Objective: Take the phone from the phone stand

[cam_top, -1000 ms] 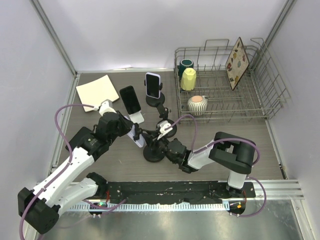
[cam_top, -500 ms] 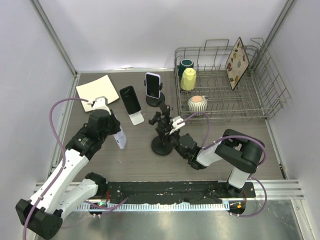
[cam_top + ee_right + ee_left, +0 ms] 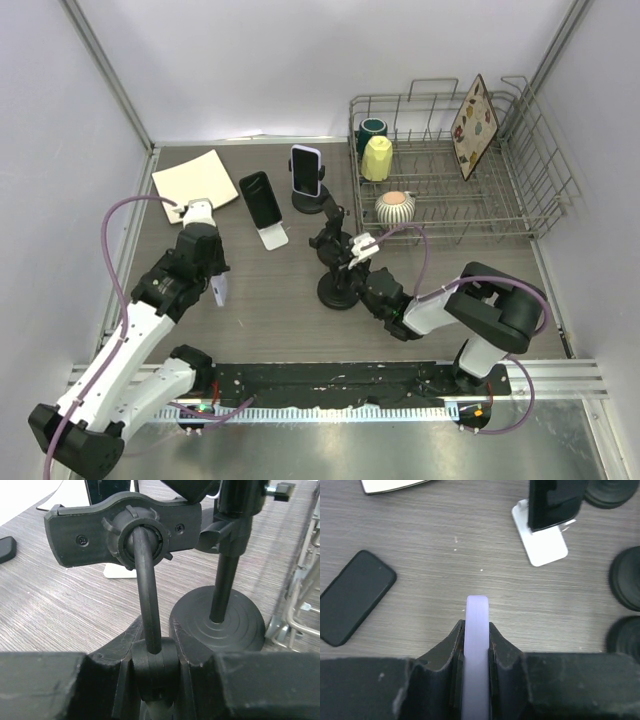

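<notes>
A lavender-cased phone hangs edge-on in my left gripper, well left of the black phone stand. From the left wrist, the phone fills the gap between the shut fingers of the left gripper. My right gripper is shut on the stand's lower joint. The right wrist view shows the right gripper clamped on that joint, and the stand's clamp head above it holds nothing.
A black phone on a white stand and a phone on a second black stand stand behind. Another black phone lies flat on the table. A wire dish rack is at the back right, a beige pad at the back left.
My left gripper has carried the lavender phone away from the stand to the left. The stand has shifted to the right in my right gripper's hold.
</notes>
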Tool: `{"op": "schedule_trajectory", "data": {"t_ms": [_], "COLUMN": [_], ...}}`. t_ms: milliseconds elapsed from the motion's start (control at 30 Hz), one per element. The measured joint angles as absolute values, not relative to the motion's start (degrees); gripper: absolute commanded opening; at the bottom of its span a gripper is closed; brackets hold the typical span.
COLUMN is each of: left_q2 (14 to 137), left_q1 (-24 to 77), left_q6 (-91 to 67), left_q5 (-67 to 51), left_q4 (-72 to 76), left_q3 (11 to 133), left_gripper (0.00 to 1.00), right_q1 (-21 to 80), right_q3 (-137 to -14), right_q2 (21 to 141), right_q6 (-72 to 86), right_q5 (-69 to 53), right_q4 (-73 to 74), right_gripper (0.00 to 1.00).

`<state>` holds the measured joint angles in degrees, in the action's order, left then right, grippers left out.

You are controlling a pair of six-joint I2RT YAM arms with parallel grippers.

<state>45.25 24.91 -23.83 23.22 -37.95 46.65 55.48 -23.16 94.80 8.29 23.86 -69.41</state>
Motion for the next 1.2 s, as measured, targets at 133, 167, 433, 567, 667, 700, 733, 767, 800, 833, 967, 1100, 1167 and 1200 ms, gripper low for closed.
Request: {"op": "schedule_trajectory", "data": {"t_ms": [133, 167, 433, 567, 667, 700, 733, 767, 800, 833, 967, 1100, 1167, 1200], "left_q2": [49.7, 51.6, 63.7, 70.9, 76.6, 78.7, 80.6, 82.6, 84.6, 86.7, 95.9, 103.7, 105.8, 106.3], "left_q1": [24.9, 24.9, 24.9, 24.9, 24.9, 24.9, 24.8, 24.7, 24.7, 24.7, 23.9, 21.0, 18.6, 17.5], "left_q6": [-23.8, -23.8, -23.5, -23.3, -23.3, -23.3, -23.3, -23.3, -23.3, -23.3, -23.6, -24.2, -24.6, -24.6], "left_q5": [27.4, 29.0, 35.8, 39.1, 41.5, 42.2, 42.8, 43.4, 44.1, 44.9, 47.7, 48.8, 49.0, 49.1], "left_q4": [-40.5, -41.3, -43.8, -44.9, -45.5, -45.9, -46.3, -46.9, -47.7, -48.2, -49.8, -50.3, -50.4, -50.6], "left_q3": [48.3, 49.0, 52.0, 53.9, 55.0, 55.4, 55.9, 56.4, 57.2, 58.1, 61.9, 63.9, 63.9, 63.9], "left_gripper": [0.00, 0.00, 0.01, 0.02, 0.03, 0.03, 0.04, 0.05, 0.05, 0.05, 0.04, 0.06, 0.06, 0.06], "right_q1": [55.5, 55.5, 55.7, 55.7, 55.7, 55.7, 55.7, 55.7, 55.7, 55.7, 55.7, 55.7, 55.7, 55.7], "right_q3": [-20.6, -20.1, -16.3, -14.2, -12.8, -12.5, -12.2, -12.1, -11.9, -11.6, -10.8, -10.2, -9.8, -9.6], "right_q2": [91.4, 90.7, 86.1, 84.6, 83.7, 83.5, 83.4, 83.2, 83.1, 83.1, 82.8, 82.7, 82.3, 82.0], "right_q6": [7.8, 7.7, 7.3, 6.1, 5.1, 4.8, 4.5, 4.3, 4.1, 3.9, 3.3, 2.9, 2.7, 2.5], "right_q5": [24.2, 24.3, 26.9, 28.9, 30.3, 30.6, 31.0, 31.3, 31.6, 31.9, 32.8, 33.8, 34.2, 34.5], "right_q4": [-67.6, -67.3, -66.0, -66.8, -67.7, -67.9, -68.1, -68.1, -68.3, -68.6, -69.4, -70.3, -70.3, -70.3], "right_gripper": [0.01, 0.01, 0.01, 0.01, 0.01, 0.01, 0.01, 0.01, 0.01, 0.01, 0.01, 0.01, 0.01, 0.01]}}
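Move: The left hand still holds the lavender phone; the table area it heads for is marked by the flat black phone, about 17 cm to its left, level with it fore and aft and 18 cm below. The white holder stands 13 cm ahead and 12 cm right of the left hand. The right hand still grips the emptied phone stand; clear table lies about 9 cm right and 2 cm back, 11 cm below. The second stand is roughly 7 cm ahead and 3 cm left of the right hand, the striped pot 17 cm ahead and 11 cm right. Keeping its pinch on the phone, the left hand sinks about 15 cm and swings 9 cm left and a little forward towards the black phone, the wrist rolling and tipping some 60 degrees until the fingers point left and down. The right hand keeps hold of the stand and carries it about 8 cm right, slightly back and at the same height, away from the second stand, turning a little clockwise. ##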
